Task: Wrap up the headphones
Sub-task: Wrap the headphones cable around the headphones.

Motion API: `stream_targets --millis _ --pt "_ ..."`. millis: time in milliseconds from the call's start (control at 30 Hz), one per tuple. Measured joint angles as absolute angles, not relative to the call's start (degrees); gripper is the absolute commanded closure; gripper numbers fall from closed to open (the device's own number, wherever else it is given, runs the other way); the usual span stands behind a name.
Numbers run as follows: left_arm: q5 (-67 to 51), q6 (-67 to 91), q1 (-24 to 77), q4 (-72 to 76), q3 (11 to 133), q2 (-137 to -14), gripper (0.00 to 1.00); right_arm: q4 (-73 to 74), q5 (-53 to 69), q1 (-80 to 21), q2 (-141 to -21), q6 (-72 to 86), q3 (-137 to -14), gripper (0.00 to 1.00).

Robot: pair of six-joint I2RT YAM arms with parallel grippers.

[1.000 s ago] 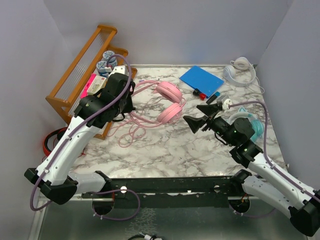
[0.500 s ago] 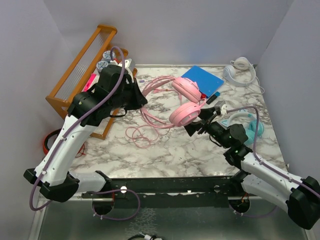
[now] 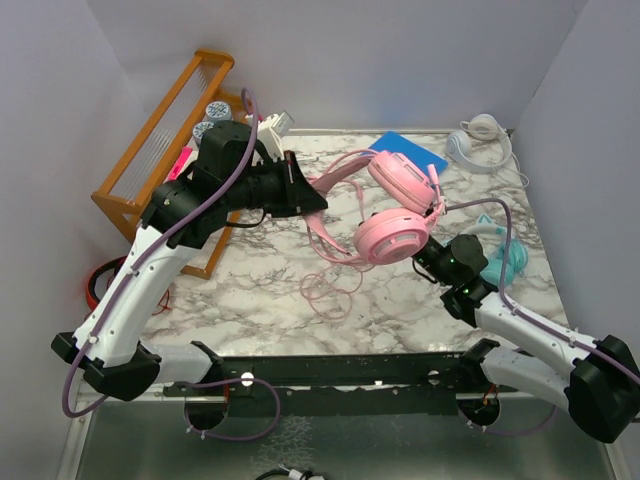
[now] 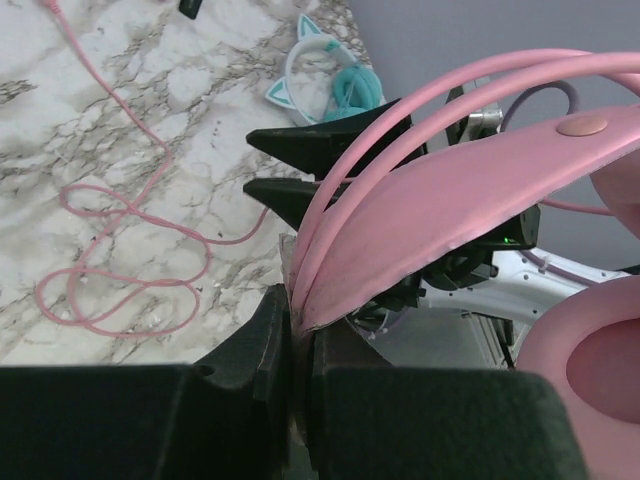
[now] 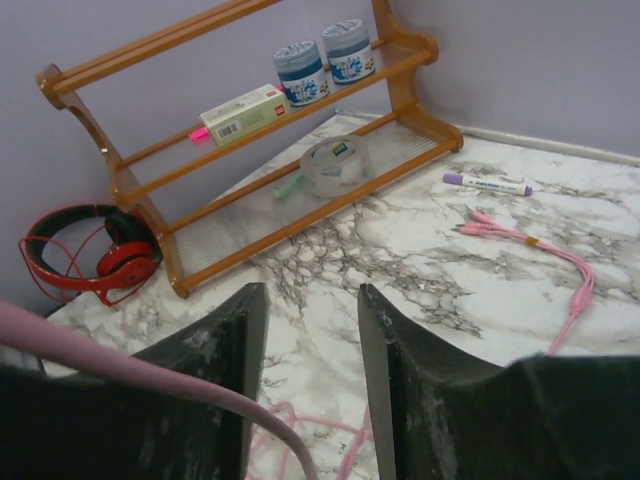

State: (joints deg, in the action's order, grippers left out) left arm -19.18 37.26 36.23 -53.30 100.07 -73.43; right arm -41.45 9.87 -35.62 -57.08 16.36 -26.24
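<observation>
The pink headphones (image 3: 392, 234) hang in the air over the table's middle, both ear cups off the marble. My left gripper (image 4: 300, 316) is shut on their pink headband (image 4: 470, 215); from above it shows as my left gripper (image 3: 303, 196). The long pink cable (image 3: 328, 288) trails down in loops onto the table. My right gripper (image 5: 310, 295) is open and reaches in under the lower ear cup, which hides its fingers from above. A pink band (image 5: 150, 382) crosses its left finger. The white headphones (image 3: 478, 141) lie at the back right, the teal cat-ear headphones (image 3: 503, 258) beside my right arm.
A wooden shelf (image 3: 160, 150) stands at the left with two jars (image 5: 325, 58), a box (image 5: 245, 113) and a tape roll (image 5: 335, 165). Red-and-black headphones (image 5: 95, 260) lie beside it. A purple marker (image 5: 487, 184) lies on the marble, and a blue pad (image 3: 400, 148) at the back.
My left gripper has carried the pink headphones up and to the right. My right gripper has moved in under the lower ear cup and its jaws have narrowed.
</observation>
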Motion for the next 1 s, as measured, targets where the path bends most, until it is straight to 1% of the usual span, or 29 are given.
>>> stream_targets --millis 67,100,200,233,533,667,1000 --pt "-20.7 37.4 36.2 -52.3 100.1 -73.4 1.0 -41.0 9.7 -35.6 -56.6 16.4 -26.2 0.74" --pt "-21.3 37.4 36.2 -52.0 100.1 -73.4 1.0 -40.7 9.3 -35.6 -56.2 16.4 -26.2 0.78" --pt "-23.1 37.3 36.2 -50.9 99.7 -73.4 1.0 -40.2 7.3 -35.6 -54.2 16.2 -26.2 0.89" --pt "-23.8 37.3 36.1 -50.3 99.2 -73.4 1.0 -40.2 6.6 -35.6 -53.4 16.2 -26.2 0.91" --pt "-30.3 37.7 36.1 -46.2 94.6 -73.9 1.0 -36.1 2.9 -35.6 -54.9 15.5 -29.5 0.92" --pt "-30.3 36.8 36.1 -45.1 92.5 -73.7 1.0 -32.6 -1.5 -35.6 -55.4 14.7 -32.8 0.98" --pt "-28.0 30.6 36.1 -45.6 82.5 -70.9 1.0 -30.0 -7.0 -33.3 -59.0 13.5 -42.8 0.98"
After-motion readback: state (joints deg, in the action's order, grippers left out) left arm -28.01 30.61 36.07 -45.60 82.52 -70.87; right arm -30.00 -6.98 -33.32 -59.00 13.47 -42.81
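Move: Your right gripper, half open, has the pink headphones cable right at its fingertips. The nearer earcup is about 7 cm above it, 5 cm back and level sideways; the farther one is some 9 cm up, 4 cm ahead and 3 cm right. Cable loops lie on the table roughly 7 cm left, 3 cm ahead and 24 cm down. From the left gripper, still on the headband, that cable is about 11 cm right, 4 cm ahead and 13 cm below. Shut the right gripper on the cable, then carry it up about 8 cm, forward some 6 cm and to the right, past the earcups to their far side, turning clockwise about 20 degrees. Keep the left grip on the headband, easing slightly right first, then lowering the headphones about 8 cm. ##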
